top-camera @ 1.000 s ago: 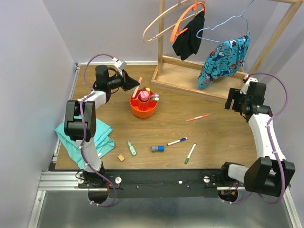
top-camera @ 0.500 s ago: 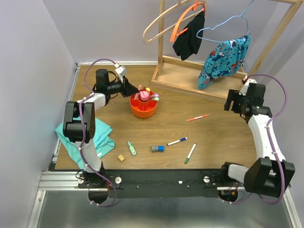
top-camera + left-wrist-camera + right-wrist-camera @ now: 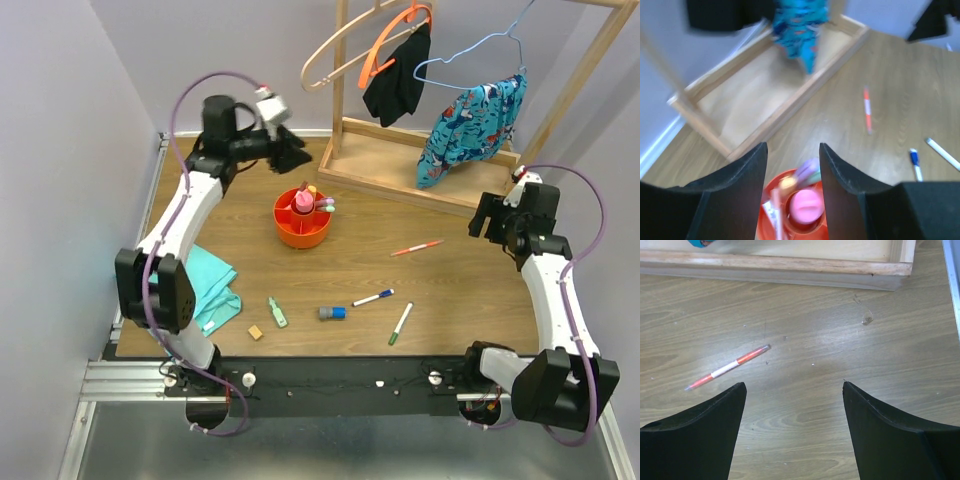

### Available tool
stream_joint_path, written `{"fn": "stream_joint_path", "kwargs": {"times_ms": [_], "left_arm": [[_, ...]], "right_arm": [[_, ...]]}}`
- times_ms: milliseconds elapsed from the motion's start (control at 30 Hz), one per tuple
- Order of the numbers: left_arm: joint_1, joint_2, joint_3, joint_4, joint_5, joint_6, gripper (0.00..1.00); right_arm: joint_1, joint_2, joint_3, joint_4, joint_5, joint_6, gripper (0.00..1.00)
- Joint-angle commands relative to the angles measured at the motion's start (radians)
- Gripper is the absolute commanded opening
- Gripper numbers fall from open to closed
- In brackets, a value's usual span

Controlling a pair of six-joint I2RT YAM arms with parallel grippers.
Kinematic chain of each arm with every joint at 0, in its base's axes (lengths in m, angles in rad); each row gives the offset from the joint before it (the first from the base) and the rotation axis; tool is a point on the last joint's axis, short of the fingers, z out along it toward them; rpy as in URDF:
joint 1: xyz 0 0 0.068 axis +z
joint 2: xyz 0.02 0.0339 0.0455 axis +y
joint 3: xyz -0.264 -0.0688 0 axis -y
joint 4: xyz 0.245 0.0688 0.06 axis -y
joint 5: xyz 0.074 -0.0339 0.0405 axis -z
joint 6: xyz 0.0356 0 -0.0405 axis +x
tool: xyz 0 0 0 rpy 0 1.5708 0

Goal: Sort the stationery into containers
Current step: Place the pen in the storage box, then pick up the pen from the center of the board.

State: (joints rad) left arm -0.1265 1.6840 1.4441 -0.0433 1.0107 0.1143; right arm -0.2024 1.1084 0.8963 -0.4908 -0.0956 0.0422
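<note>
The orange organiser [image 3: 303, 225] stands left of centre on the table and holds several highlighters and markers, with a pink tube [image 3: 805, 207] in its central cup. My left gripper [image 3: 290, 155] hangs open above and behind it, nothing between its fingers; in the left wrist view the organiser [image 3: 815, 231] shows below the gap. Loose on the table lie a red marker [image 3: 417, 247], a blue-capped marker [image 3: 373, 298], a green-capped marker [image 3: 400, 323], a blue-grey piece [image 3: 331, 313], a green highlighter [image 3: 277, 312] and a tan cube [image 3: 256, 332]. My right gripper [image 3: 490, 215] is open and empty, right of the red marker [image 3: 727, 367].
A wooden rack base [image 3: 420, 170] with hanging clothes and hangers fills the back right; its edge [image 3: 775, 262] lies just beyond my right gripper. A teal folded cloth [image 3: 205, 290] lies at the table's left edge beside the left arm.
My left gripper has risen and pulled back from the organiser's rim, and its jaws have opened. The thin marker it carried now stands in the organiser. The right arm has barely moved.
</note>
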Motion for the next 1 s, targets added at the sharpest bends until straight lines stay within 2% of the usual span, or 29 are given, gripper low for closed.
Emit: {"fn": "stream_joint_path", "kwargs": {"times_ms": [0, 33, 67, 167, 300, 433, 667, 967], "left_arm": [[-0.29, -0.086, 0.171, -0.527, -0.199, 0.278, 0.55], [-0.35, -0.077, 0.168, -0.562, -0.312, 0.283, 0.55], [-0.445, -0.064, 0.173, -0.631, -0.37, 0.286, 0.55], [-0.6, 0.02, 0.196, -0.752, -0.522, 0.268, 0.56], [-0.691, 0.12, 0.182, -0.779, -0.602, 0.196, 0.56], [-0.766, 0.219, 0.182, -0.748, -0.687, 0.173, 0.56], [-0.872, 0.394, 0.297, -0.754, -0.736, 0.142, 0.55], [-0.926, 0.468, 0.3, -0.721, -0.823, 0.111, 0.55]], "right_arm": [[-0.008, -0.065, -0.023, 0.047, -0.023, 0.068, 0.86], [-0.008, -0.077, -0.028, 0.055, -0.024, 0.074, 0.86], [-0.008, -0.087, -0.037, 0.057, -0.021, 0.084, 0.86], [-0.015, -0.131, -0.049, 0.046, -0.018, 0.1, 0.86], [-0.022, -0.183, -0.06, 0.011, -0.023, 0.108, 0.86], [-0.022, -0.216, -0.062, -0.009, -0.018, 0.108, 0.86], [-0.022, -0.248, -0.095, 0.027, -0.012, 0.117, 0.86], [-0.023, -0.277, -0.085, 0.044, -0.01, 0.148, 0.87]]}}
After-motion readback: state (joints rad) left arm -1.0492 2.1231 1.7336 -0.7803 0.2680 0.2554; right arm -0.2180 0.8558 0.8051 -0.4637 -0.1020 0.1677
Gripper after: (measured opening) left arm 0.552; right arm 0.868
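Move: The blue pen lies on the table roughly 23 cm back, 21 cm to the right and 30 cm below my empty left hand. From the pen, the green pen is about 7 cm farther right and 7 cm nearer me, the blue bottle 10 cm left and 4 cm nearer, and the red pen 11 cm right and 12 cm farther out. From my right hand the blue pen is some 12 cm back, 25 cm left and 16 cm below. I swing my left hand away from the storage box, back and right with a 5 cm rise, then sink steeply and slow down a few centimetres above the blue pen, ending over 20 cm farther back, right and lower. My wrist turns some 60 degrees so the fingers, still half open, come to point mostly down. My empty right hand rises about 4 cm, draws back slightly and tips up a little. ##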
